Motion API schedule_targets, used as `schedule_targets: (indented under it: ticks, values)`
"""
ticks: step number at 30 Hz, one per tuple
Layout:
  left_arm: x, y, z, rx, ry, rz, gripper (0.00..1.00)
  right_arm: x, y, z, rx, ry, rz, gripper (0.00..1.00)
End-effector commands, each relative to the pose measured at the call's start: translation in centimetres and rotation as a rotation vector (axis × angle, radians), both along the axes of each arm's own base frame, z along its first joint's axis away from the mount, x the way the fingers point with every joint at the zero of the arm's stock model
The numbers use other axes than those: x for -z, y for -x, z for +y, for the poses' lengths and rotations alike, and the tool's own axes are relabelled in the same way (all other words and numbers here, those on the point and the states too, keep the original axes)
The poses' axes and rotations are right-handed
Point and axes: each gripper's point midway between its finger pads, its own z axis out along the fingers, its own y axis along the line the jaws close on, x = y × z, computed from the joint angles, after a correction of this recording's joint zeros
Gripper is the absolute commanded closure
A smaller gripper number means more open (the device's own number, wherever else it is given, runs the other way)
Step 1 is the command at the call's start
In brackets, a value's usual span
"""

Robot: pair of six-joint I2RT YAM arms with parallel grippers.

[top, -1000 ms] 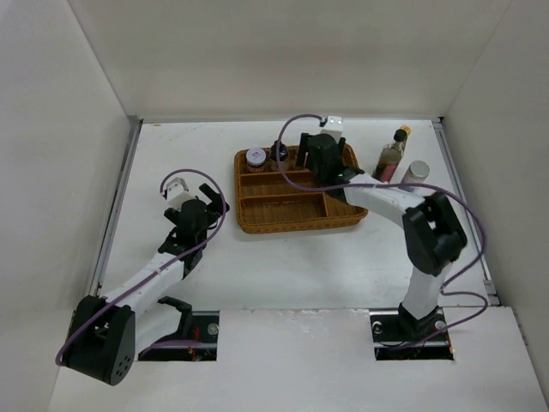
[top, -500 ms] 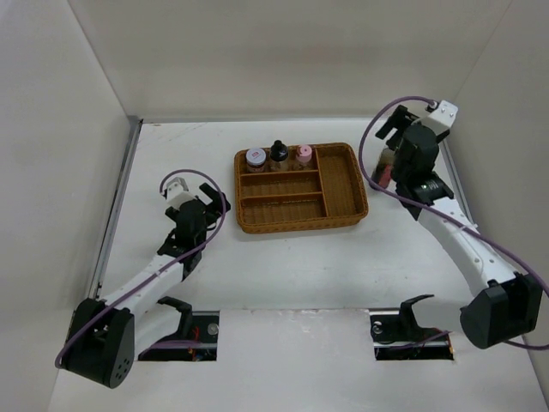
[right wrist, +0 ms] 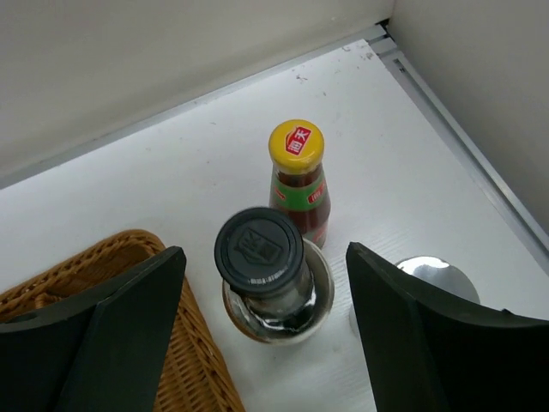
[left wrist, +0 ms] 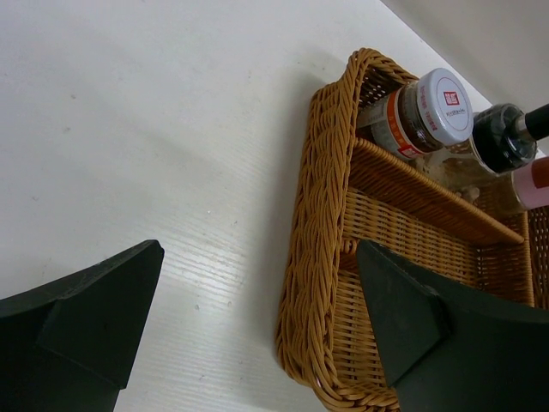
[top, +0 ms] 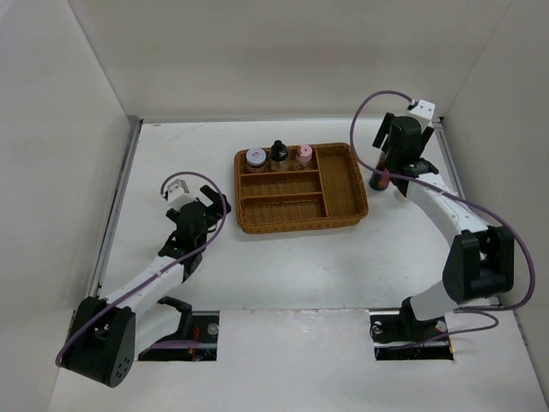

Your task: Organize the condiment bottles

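Observation:
The wicker tray (top: pixel 345 199) holds three condiment bottles in its back row: a white-lidded jar (top: pixel 256 158) (left wrist: pixel 446 99), a black-capped one (top: pixel 279 154) (left wrist: pixel 502 137) and a pink-capped one (top: pixel 304 155) (left wrist: pixel 536 182). Right of the tray, my right gripper (top: pixel 396 154) (right wrist: pixel 264 255) hangs open over a tall clear bottle (right wrist: pixel 273 300) with a dark cap, one finger on each side and touching nothing. Just behind it stands the yellow-capped sauce bottle (right wrist: pixel 298 176). A grey lid (right wrist: pixel 433 276) peeks out by my right finger. My left gripper (top: pixel 199 209) (left wrist: pixel 259 249) is open, low by the tray's left end (left wrist: pixel 322 215).
The tray's two front rows and right-hand compartment hold nothing. The enclosure's right wall and a metal rail (right wrist: pixel 463 112) run close beside the bottles. The tray's corner (right wrist: pixel 107 257) lies just left of the tall bottle. White side walls box in the table.
My right arm left the tray's back row, swung right and came down over the tall bottle beside the tray. The pink-capped bottle now shows in the tray. The left arm has not moved.

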Motion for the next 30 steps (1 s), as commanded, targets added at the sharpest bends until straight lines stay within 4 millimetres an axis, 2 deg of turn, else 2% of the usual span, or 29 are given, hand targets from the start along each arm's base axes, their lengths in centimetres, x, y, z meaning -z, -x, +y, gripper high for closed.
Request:
schedule_targets:
  ticks: [1, 5, 9, 10, 11, 14, 19, 24, 27, 30]
  values:
    - [-1.3, -0.4, -0.2, 0.012, 0.020, -0.057, 0.00, -2.0, -1.9, -0.1, -0.016, -0.004, -0.047, 0.20]
    - [-1.0, -0.4, -0.1, 0.012, 0.019, -0.052, 0.00, -0.7, -3.1, -0.3, -0.003, 0.010, -0.030, 0.27]
    - [-1.2, -0.5, -0.3, 0.017, 0.023, -0.064, 0.00, -0.2, -3.6, -0.5, 0.005, 0.055, -0.026, 0.45]
    - [-1.1, -0.5, -0.4, 0.018, 0.023, -0.062, 0.00, -0.5, -3.6, -0.8, 0.020, 0.068, -0.035, 0.54]
    - [-0.9, -0.6, -0.4, 0.021, 0.023, -0.054, 0.00, -0.6, -3.6, -1.0, 0.028, 0.074, -0.042, 0.59]
    - [-1.1, -0.6, -0.5, 0.028, 0.028, -0.060, 0.00, -2.2, -2.8, -0.9, 0.048, 0.102, -0.083, 0.70]
    - [-1.1, -0.5, -0.6, 0.033, 0.032, -0.061, 0.00, -8.2, -0.2, -0.2, 0.063, 0.115, -0.217, 0.77]
    - [-1.4, -0.4, -0.2, 0.022, 0.035, -0.078, 0.00, -13.9, 2.7, 2.4, 0.008, 0.094, -0.338, 0.78]
    - [-1.7, -0.3, 0.1, 0.012, 0.040, -0.092, 0.00, -15.6, 3.7, 6.3, -0.088, 0.067, -0.377, 0.78]
    - [-1.3, -0.3, 0.4, 0.001, 0.038, -0.084, 0.00, -16.2, 4.2, 11.2, -0.198, 0.031, -0.396, 0.77]
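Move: The dark-capped bottle stands directly ahead of the right hand, its middle about 3 cm farther out and 11 cm lower. From that hand, the yellow-capped bottle is some 10 cm ahead and 6 cm right, and the silver-lidded jar 2 cm back and 8 cm right. The box's empty right compartment lies about 1 cm ahead and 11 cm left, some 22 cm below. From the left hand, the dark-capped bottle is roughly 16 cm ahead and 52 cm right, at about its height. The right hand eases forward and down about 3 cm each way, and its fingers close from wide open to about half, pinching the dark-capped bottle below its cap. Keeping that grip, it lifts some 12 cm while drawing back about 6 cm and swinging left about 8 cm, sideways towards the box's right compartment, with the fingertips tipping up roughly 15 degrees. ##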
